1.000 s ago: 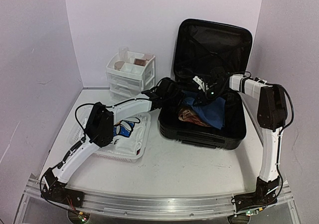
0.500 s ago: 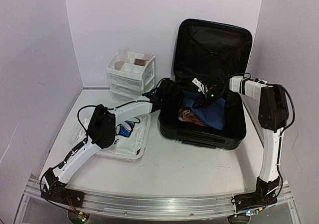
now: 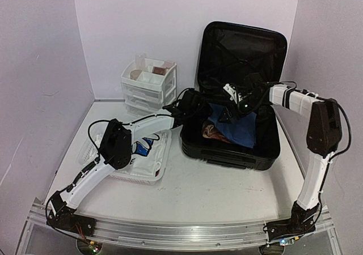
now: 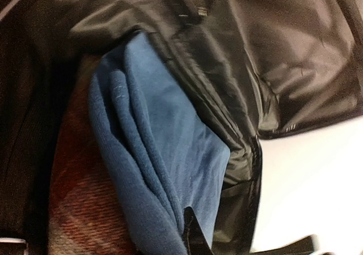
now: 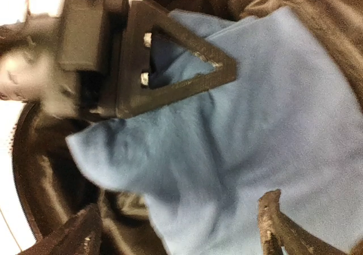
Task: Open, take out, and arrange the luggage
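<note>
The luggage (image 3: 229, 150), a black hard-shell suitcase, lies open with its lid (image 3: 241, 51) standing upright. Inside it are a folded blue cloth (image 3: 237, 128) and a red plaid piece (image 3: 214, 132). My left gripper (image 3: 204, 112) reaches in from the left and is shut on a fold of the blue cloth (image 4: 164, 153); its dark tip (image 4: 190, 232) is buried in the fabric. My right gripper (image 3: 228, 111) hovers open over the blue cloth (image 5: 255, 113), with its fingers (image 5: 271, 221) wide apart and holding nothing. The left gripper's black triangular finger (image 5: 170, 62) shows in the right wrist view.
A white mesh basket (image 3: 161, 167) holding white and blue items sits left of the suitcase, under the left arm. A small white drawer unit (image 3: 148, 88) stands at the back left. Purple walls close in on three sides. The suitcase's black lining (image 4: 272, 56) bunches beside the cloth.
My left gripper has shut on the blue cloth. My right gripper has opened, let the cloth go and drawn back slightly up and to the right.
</note>
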`<state>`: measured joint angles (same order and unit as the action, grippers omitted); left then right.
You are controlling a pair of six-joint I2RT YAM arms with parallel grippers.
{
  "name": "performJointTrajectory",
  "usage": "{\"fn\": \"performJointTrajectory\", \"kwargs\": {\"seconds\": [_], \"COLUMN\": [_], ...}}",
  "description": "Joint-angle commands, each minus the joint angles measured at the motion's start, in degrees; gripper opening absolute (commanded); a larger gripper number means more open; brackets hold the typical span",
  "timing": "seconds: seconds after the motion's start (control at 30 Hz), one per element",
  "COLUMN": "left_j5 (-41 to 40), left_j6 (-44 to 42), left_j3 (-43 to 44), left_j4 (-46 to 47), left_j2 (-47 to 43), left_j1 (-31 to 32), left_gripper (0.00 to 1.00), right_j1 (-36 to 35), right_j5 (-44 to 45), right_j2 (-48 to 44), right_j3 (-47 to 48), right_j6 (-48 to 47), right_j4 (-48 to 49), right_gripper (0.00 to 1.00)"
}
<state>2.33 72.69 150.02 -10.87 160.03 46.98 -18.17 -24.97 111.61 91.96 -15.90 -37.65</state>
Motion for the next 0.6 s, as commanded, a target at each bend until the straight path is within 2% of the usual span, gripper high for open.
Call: {"fn": "performJointTrajectory", "kwargs": {"seconds": [0.0, 0.13, 0.37, 0.57], "left_j5": [-0.3, -0.6, -0.8, -2.6], "left_j6": [-18.4, -28.0, -35.4, -35.7], "left_j3": [2.6, -0.7, -7.8, -24.3], "left_j4": [4.6, 4.8, 5.0, 5.1], "left_j2": [-8.9, -13.2, -22.0, -36.4], "left_j1": [1.1, 2.2, 4.5, 4.7], "left_gripper": [0.00, 0.00, 0.00, 0.00], "right_j1": [-0.1, -0.1, -0.2, -0.2], "right_j5": [5.4, 7.0, 8.2, 9.6], "right_j2": [-13.6, -21.1, -29.0, -33.5], "right_j3": [-3.5, -9.6, -16.1, -17.0], "right_j6": [4.6, 5.8, 7.0, 7.6], "right_j4": [5.4, 7.7, 8.1, 7.1], "right_gripper": [0.98, 0.98, 0.98, 0.98]}}
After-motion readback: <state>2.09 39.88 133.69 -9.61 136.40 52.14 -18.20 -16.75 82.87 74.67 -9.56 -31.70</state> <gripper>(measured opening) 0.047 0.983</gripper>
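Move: My left hand already grips the left end of the blue cloth, whose middle lies about 8 cm back, 10 right and 6 below. The plaid garment beneath is roughly 9 cm back, 2 left and 9 lower; the white basket some 20 cm back, 30 left and 11 lower; the drawer unit about 8 cm ahead, 21 left and level in height. From my open right hand the cloth's middle is about 3 cm back, 3 right and 7 below. With my left fingers still shut on the blue cloth, I pull its end up out of the suitcase, about 16 cm, easing back some 8 cm, while my wrist rolls about 35 degrees clockwise as sighted along the fingers. My already open right hand withdraws from over the cloth, mostly up, then back and to the right, fingers staying wide. ##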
